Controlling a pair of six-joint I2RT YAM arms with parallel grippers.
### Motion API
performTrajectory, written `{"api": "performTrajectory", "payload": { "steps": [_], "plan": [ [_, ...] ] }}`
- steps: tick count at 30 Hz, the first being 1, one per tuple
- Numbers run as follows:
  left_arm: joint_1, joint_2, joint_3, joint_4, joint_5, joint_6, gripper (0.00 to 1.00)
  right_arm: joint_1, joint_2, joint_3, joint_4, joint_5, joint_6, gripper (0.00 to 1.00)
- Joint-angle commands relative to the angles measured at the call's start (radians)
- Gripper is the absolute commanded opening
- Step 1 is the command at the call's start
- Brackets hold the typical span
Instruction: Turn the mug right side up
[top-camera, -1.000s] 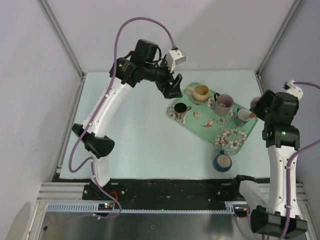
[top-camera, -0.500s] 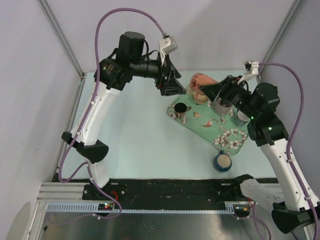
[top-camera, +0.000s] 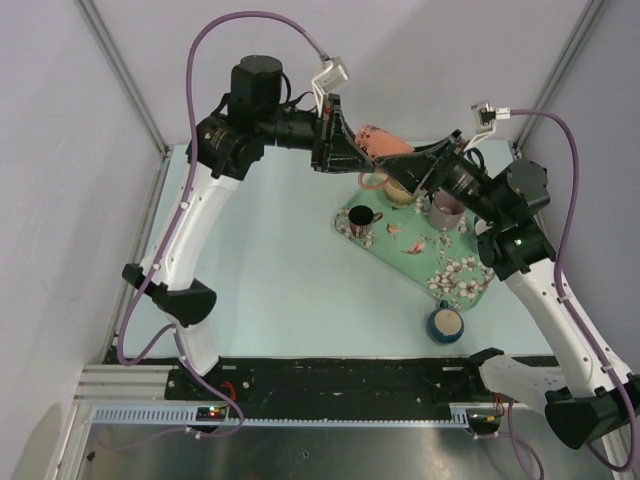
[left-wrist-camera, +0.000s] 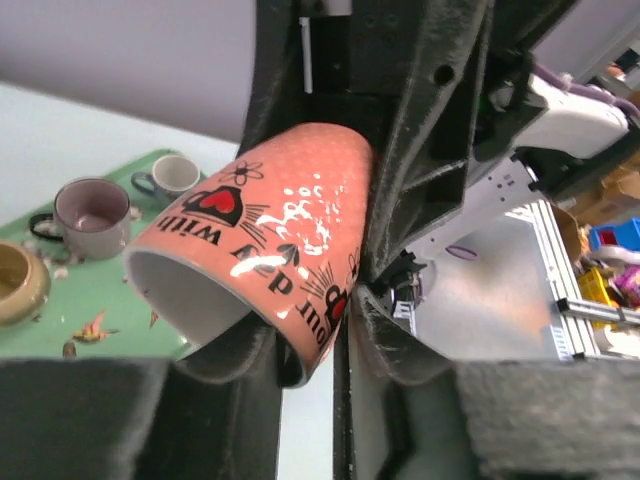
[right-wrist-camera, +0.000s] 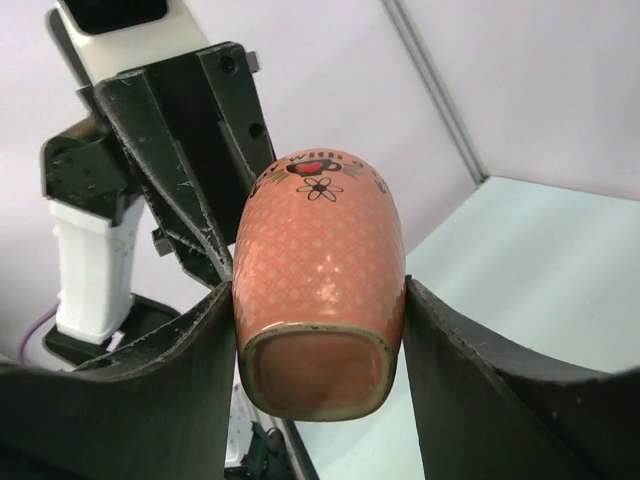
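Observation:
The mug in hand is a salmon-pink one (top-camera: 381, 143) with black lettering and red hearts. It is held in the air above the tray's far end, lying on its side. My left gripper (top-camera: 350, 150) is shut on its rim wall, one finger inside the mouth and one outside (left-wrist-camera: 315, 350). My right gripper (top-camera: 408, 162) is shut on its sides near the base (right-wrist-camera: 320, 340), and the base faces that camera. A tan mug (top-camera: 400, 190) stands mouth up on the tray, partly hidden behind my right gripper.
A green flowered tray (top-camera: 455, 272) holds the tan mug, a mauve mug (top-camera: 447, 208) and a dark mug (top-camera: 362, 218). A small white mug (left-wrist-camera: 175, 172) shows in the left wrist view. A dark blue mug (top-camera: 446, 322) stands on the table near the tray's front corner.
My right arm swung in from the right with the pink mug and carried it left and up. My left gripper rose to meet it and closed on its rim.

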Motion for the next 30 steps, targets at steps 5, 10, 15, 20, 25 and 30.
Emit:
{"api": "performTrajectory", "payload": {
  "steps": [5,10,15,20,25,30],
  "plan": [
    [-0.001,-0.035,-0.032,0.075,0.013,-0.019,0.01,0.023,0.03,0.049,0.134,-0.031,0.049,0.04],
    [-0.007,-0.064,-0.181,0.074,-0.294,0.066,0.0,-0.006,-0.004,0.049,-0.148,0.141,-0.053,0.92],
    [-0.103,-0.037,-0.299,0.017,-0.7,0.373,0.0,-0.119,-0.054,0.048,-0.567,0.541,-0.066,0.99],
    [-0.238,0.048,-0.363,-0.003,-0.918,0.605,0.0,-0.25,-0.034,0.046,-0.885,0.763,-0.111,1.0],
    [-0.322,0.173,-0.314,-0.006,-0.911,0.696,0.0,-0.326,0.024,0.024,-1.084,0.826,-0.137,0.99],
    [-0.367,0.345,-0.18,-0.006,-0.892,0.728,0.0,-0.452,0.005,-0.084,-1.107,0.757,-0.074,0.99]
  ]
}}
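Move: The pink mug hangs between the hands, mouth towards the left gripper and base in the right one's fingers: its middle is about 3 cm right and 1 cm ahead of the left hand, 3 cm left and 2 cm ahead of the right. From the left hand the tray's middle is some 16 cm ahead, 19 cm right and 47 cm below; the black mug is 17 cm ahead and 4 cm right, the tan mug 28 cm ahead and 15 cm right, both roughly 43 cm down. Shutting on the rim almost in place, the left fingers pinch the pink mug; only then does the right gripper open wide and let go of its base. The left hand carries the mug down nearly 30 cm, also right and forward, towards the tray, tipping its fingers some 50 degrees downward. The emptied right hand swings about 24 cm right and as far down, turning clockwise to point down. ##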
